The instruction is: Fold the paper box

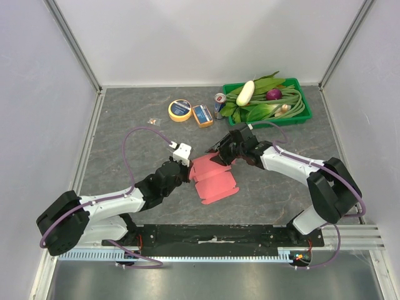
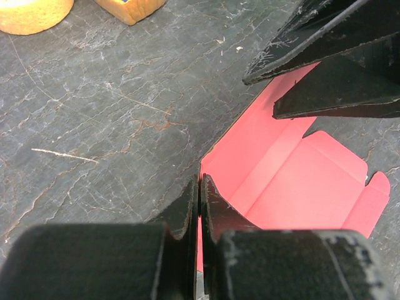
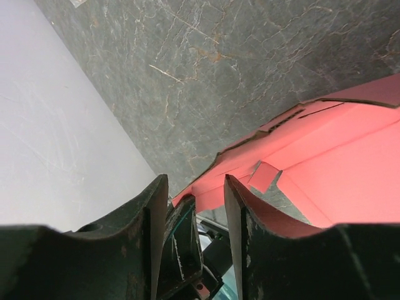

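Note:
The paper box is a pink-red card held up partly unfolded above the dark table between the arms, its inner side up. My left gripper is at the card's left edge and is shut on that thin edge. My right gripper is at the card's far edge. Its jaws stand apart, with a corner of the pink card and the tip of the left gripper showing between them. In the left wrist view the right gripper's black fingers hang over the card's far flap.
A green tray of vegetables sits at the back right. Left of it stand a can, a small blue-and-orange box and a yellow tape roll. A tiny scrap lies left of them. White walls enclose the table.

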Robot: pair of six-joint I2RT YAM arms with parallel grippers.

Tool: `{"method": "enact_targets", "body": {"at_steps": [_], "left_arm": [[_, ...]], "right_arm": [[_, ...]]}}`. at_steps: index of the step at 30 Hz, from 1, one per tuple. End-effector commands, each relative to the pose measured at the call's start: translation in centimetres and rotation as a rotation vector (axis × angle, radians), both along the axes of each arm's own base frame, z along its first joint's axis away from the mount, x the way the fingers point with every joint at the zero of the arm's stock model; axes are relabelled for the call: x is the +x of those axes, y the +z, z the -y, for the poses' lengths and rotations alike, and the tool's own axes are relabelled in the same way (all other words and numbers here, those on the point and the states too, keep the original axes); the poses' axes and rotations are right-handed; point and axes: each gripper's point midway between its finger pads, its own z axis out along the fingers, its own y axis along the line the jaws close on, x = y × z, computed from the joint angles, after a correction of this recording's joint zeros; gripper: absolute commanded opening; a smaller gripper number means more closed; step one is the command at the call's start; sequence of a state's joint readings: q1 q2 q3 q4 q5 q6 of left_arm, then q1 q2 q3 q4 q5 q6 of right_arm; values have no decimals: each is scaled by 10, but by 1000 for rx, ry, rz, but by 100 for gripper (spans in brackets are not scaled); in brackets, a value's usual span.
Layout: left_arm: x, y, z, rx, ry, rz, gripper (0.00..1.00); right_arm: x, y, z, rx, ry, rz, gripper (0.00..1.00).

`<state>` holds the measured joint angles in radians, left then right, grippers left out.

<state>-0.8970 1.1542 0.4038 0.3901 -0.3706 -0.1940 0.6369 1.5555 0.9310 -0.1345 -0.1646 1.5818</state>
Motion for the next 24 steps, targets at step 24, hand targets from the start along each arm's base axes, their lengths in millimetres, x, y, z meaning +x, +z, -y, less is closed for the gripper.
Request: {"method": "enact_targets", "body": {"at_steps": [24], "left_arm": [[4,10,2,19,26,112,7]], "right_arm": [[-1,-20,0,60,-63,-75,18]]}}
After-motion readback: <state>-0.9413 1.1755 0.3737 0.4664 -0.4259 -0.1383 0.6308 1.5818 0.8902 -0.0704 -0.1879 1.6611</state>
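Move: The paper box's raised far edge lies between and just past the right hand's open fingertips, roughly 1 cm ahead, 1 cm left and 1 cm below. The box corner pinched by the left hand is some 9 cm to the right hand's left and 7 cm back; on the table, the orange packet is about 15 cm ahead and 4 cm left. From the left hand, that raised edge lies about 8 cm ahead and 8 cm right, near its own height. While the left keeps its corner, the right sinks about 1 cm, closing half-open fingers around the raised edge. ##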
